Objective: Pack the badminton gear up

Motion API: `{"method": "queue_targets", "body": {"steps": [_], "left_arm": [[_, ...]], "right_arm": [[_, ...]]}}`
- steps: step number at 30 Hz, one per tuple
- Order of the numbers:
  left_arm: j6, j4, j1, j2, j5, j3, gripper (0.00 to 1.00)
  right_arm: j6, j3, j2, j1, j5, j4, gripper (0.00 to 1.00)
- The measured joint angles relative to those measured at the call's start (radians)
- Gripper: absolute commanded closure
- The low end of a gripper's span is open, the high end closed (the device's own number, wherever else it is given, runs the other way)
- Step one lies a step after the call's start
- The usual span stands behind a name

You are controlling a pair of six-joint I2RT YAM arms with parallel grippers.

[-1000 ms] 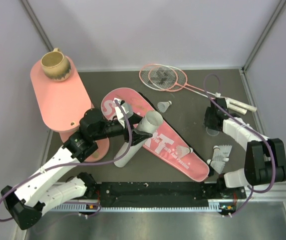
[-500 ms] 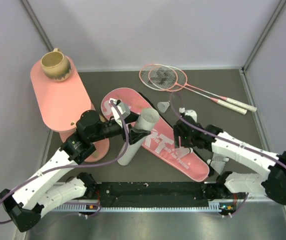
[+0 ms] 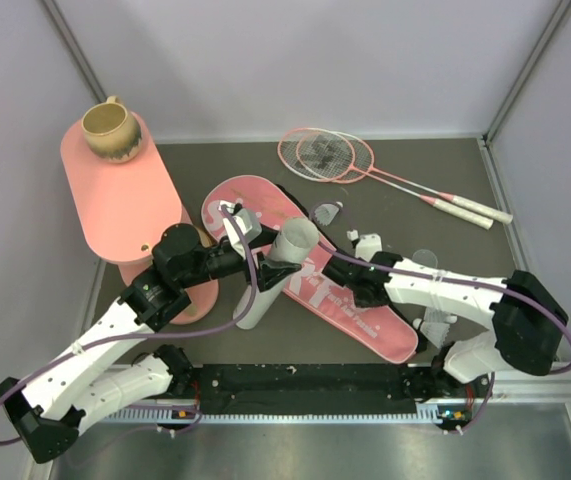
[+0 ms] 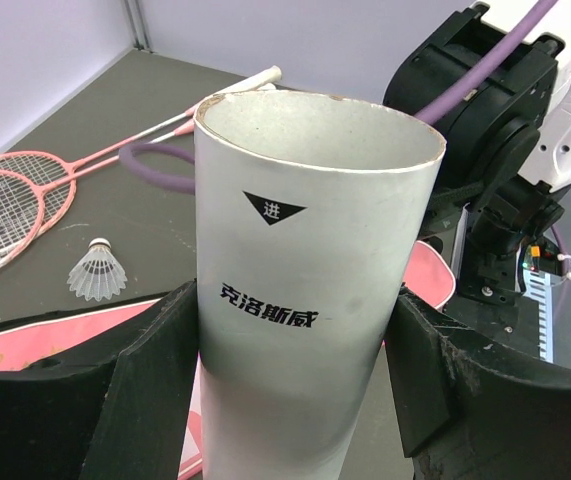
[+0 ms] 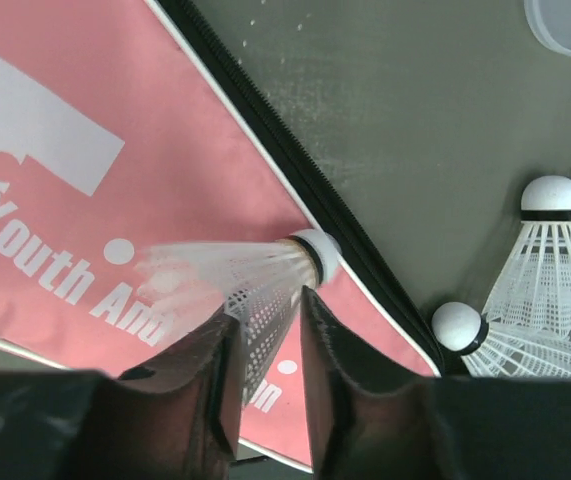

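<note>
My left gripper (image 3: 265, 268) (image 4: 295, 345) is shut on the long white tube (image 3: 283, 255) (image 4: 305, 230), one black pad on each side, open end tilted up. The pink bag (image 3: 250, 200) (image 5: 75, 180) lettered "SPORT" lies flat under it. Over the bag's lower half my right gripper (image 3: 362, 292) (image 5: 265, 325) pinches the skirt of a white shuttlecock (image 5: 255, 275). Three more shuttlecocks (image 3: 435, 322) (image 5: 550, 260) lie on the mat right of the bag, another shuttlecock (image 3: 328, 212) (image 4: 95, 272) beside the bag's top. Two pink rackets (image 3: 325, 155) (image 4: 15, 195) lie crossed at the back.
The pink oval table (image 3: 115, 205) with a tan mug (image 3: 110, 130) stands at the left. A round white lid (image 3: 425, 258) (image 5: 570, 20) lies on the mat right of the bag. Walls close the back and both sides.
My right arm swung from the right side of the mat across to the bag, and its jaws closed on the shuttlecock lying there. The left gripper kept the tube still.
</note>
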Motion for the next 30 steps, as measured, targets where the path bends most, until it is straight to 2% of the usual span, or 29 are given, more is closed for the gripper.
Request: {"method": "queue_targets", "body": {"steps": [3,10,14,18,21,26,30], "left_arm": [[0.002,0.0,0.0,0.0,-0.003,0.0,0.86],[0.037,-0.009,-0.001,0.023,-0.019,0.001,0.87],[0.054,-0.026,-0.001,0.047,0.003,0.002,0.86],[0.075,-0.04,-0.002,0.049,0.045,0.002,0.85],[0.086,-0.063,-0.002,0.056,0.098,0.016,0.86],[0.089,-0.089,-0.002,0.11,0.166,0.082,0.86],[0.097,-0.088,-0.002,0.13,0.199,0.09,0.88]], "right_arm": [[0.007,-0.001,-0.023,0.002,0.035,-0.011,1.0],[-0.059,0.021,-0.079,-0.039,0.084,-0.027,1.0],[-0.167,0.058,-0.183,-0.132,0.029,-0.013,1.0],[-0.301,0.121,-0.374,-0.38,-0.287,0.05,1.0],[-0.364,0.238,-0.443,-0.493,-0.501,0.056,1.0],[-0.415,0.473,-0.467,-0.502,-0.823,0.084,1.0],[-0.425,0.534,-0.47,-0.502,-1.011,0.087,1.0]]}}
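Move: Between the right fingertips, barely 1 cm ahead and below, lies the shuttlecock on the pink bag. The tube mouth it is meant for is about 17 cm to this hand's left, roughly level fore and aft and some 28 cm higher. The clear lid lies about 12 cm ahead and 13 cm right, the loose shuttlecocks some 16 cm right and 2 cm back. From the left hand, the shuttlecock is about 18 cm right, level ahead and 27 cm down. Closing the rest of the way on the skirt, the right fingers pinch the shuttlecock and lift it some 33 cm, bulging about 5 cm forward before coming back and left towards the tube mouth. The wrist swings nearly 70 degrees, so the fingers point left and forward. The left hand keeps its grip on the tube, shifting 2 to 3 cm right, slightly back and down, and turning about 10 degrees clockwise. ##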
